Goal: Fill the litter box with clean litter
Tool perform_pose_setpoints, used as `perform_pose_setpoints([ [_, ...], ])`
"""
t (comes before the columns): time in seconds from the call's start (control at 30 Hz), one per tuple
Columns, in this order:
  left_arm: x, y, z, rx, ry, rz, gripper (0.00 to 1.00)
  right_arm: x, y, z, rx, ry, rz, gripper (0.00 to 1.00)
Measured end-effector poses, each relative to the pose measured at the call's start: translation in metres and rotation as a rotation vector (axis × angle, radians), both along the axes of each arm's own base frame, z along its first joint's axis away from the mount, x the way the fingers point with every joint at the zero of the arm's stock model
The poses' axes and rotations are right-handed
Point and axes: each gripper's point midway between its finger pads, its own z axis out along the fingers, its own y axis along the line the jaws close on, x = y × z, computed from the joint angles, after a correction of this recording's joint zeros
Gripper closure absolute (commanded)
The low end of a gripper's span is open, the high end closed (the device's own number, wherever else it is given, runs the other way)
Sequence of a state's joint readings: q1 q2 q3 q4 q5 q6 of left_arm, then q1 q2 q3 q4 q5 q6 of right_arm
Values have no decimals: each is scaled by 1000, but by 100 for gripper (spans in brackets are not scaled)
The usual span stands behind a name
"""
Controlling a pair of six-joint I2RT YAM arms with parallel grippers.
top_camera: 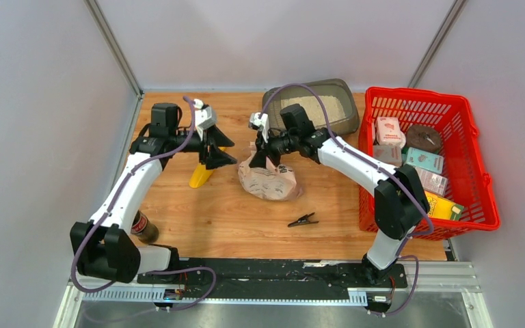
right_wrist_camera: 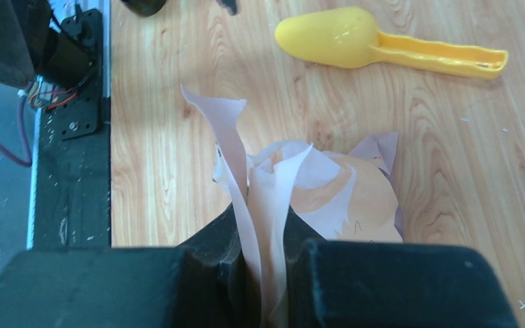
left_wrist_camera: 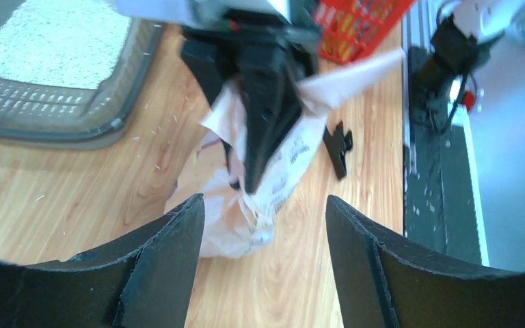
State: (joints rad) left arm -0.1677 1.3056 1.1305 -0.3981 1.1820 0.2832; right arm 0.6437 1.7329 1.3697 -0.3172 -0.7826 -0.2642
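Note:
The dark grey-brown litter box (top_camera: 351, 113) sits at the back of the table, with pale clean litter (top_camera: 314, 108) inside; the left wrist view shows its rim (left_wrist_camera: 48, 102) and litter (left_wrist_camera: 55, 41) too. A crumpled beige paper bag (top_camera: 270, 181) stands in front of it. My right gripper (top_camera: 261, 158) is shut on the bag's twisted top; the right wrist view shows the paper (right_wrist_camera: 342, 198) pinched between the jaws of the right gripper (right_wrist_camera: 265, 225). My left gripper (top_camera: 222, 154) hangs open just left of the bag (left_wrist_camera: 232, 225), and in its own view the left gripper (left_wrist_camera: 265, 201) has nothing between its fingers.
A yellow scoop (top_camera: 200, 176) lies under the left gripper, also in the right wrist view as the scoop (right_wrist_camera: 342, 44). A black clip (top_camera: 303, 220) lies in front of the bag. A red basket (top_camera: 478, 198) of boxes stands at right. A brown bottle (top_camera: 143, 227) lies near the left base.

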Motion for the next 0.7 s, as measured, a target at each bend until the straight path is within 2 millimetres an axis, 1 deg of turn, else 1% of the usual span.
perform_pose_setpoints([
  [0.07,-16,6,-9,49,-87,-61,26,-4,-3,0,-9,16,21,94],
  [0.13,-30,11,-25,95,-136,-121,26,-7,-5,1,-18,35,38,94],
  [0.2,-39,13,-42,131,-159,-177,26,-9,-7,0,-24,49,51,94],
  [0.27,-43,13,-55,149,-166,-221,26,-9,-8,1,-29,52,56,94],
  [0.37,-45,9,-71,156,-156,-265,25,-11,-9,1,-37,63,62,94],
  [0.47,-45,0,-83,149,-149,-283,25,-11,-9,0,-41,70,63,95],
  [0.63,-36,-12,-120,156,-117,-180,24,-12,-9,1,-45,79,69,95],
  [0.7,-28,-15,-124,150,-89,-128,24,-12,-9,0,-46,79,71,95],
])
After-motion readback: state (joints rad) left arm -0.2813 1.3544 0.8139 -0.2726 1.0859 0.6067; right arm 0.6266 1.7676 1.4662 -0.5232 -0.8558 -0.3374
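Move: The litter bag, its gathered top already pinched in the right fingers, has its middle about 12 cm to the left hand's right, roughly level with it fore and aft and some 20 cm lower. The yellow scoop lies about 5 cm ahead and 7 cm left of that hand, and the black clip about 11 cm back and 22 cm right, both on the table some 25 cm down. From the right hand, the bag's middle lies about 3 cm right, level fore and aft, and 11 cm below. With its fingers staying wide open and pointing right, the left hand sinks about 12 cm beside the left end of the litter bag, first swinging back some 4 cm and slightly left, then easing forward and about 3 cm right towards the bag's lower part as the fingertips tip roughly 10 degrees further down. The right hand keeps its pinch on the bag's gathered top and drifts only a centimetre or so back and to the right, coming to a near standstill; whether a left finger already touches the bag can't be seen. ##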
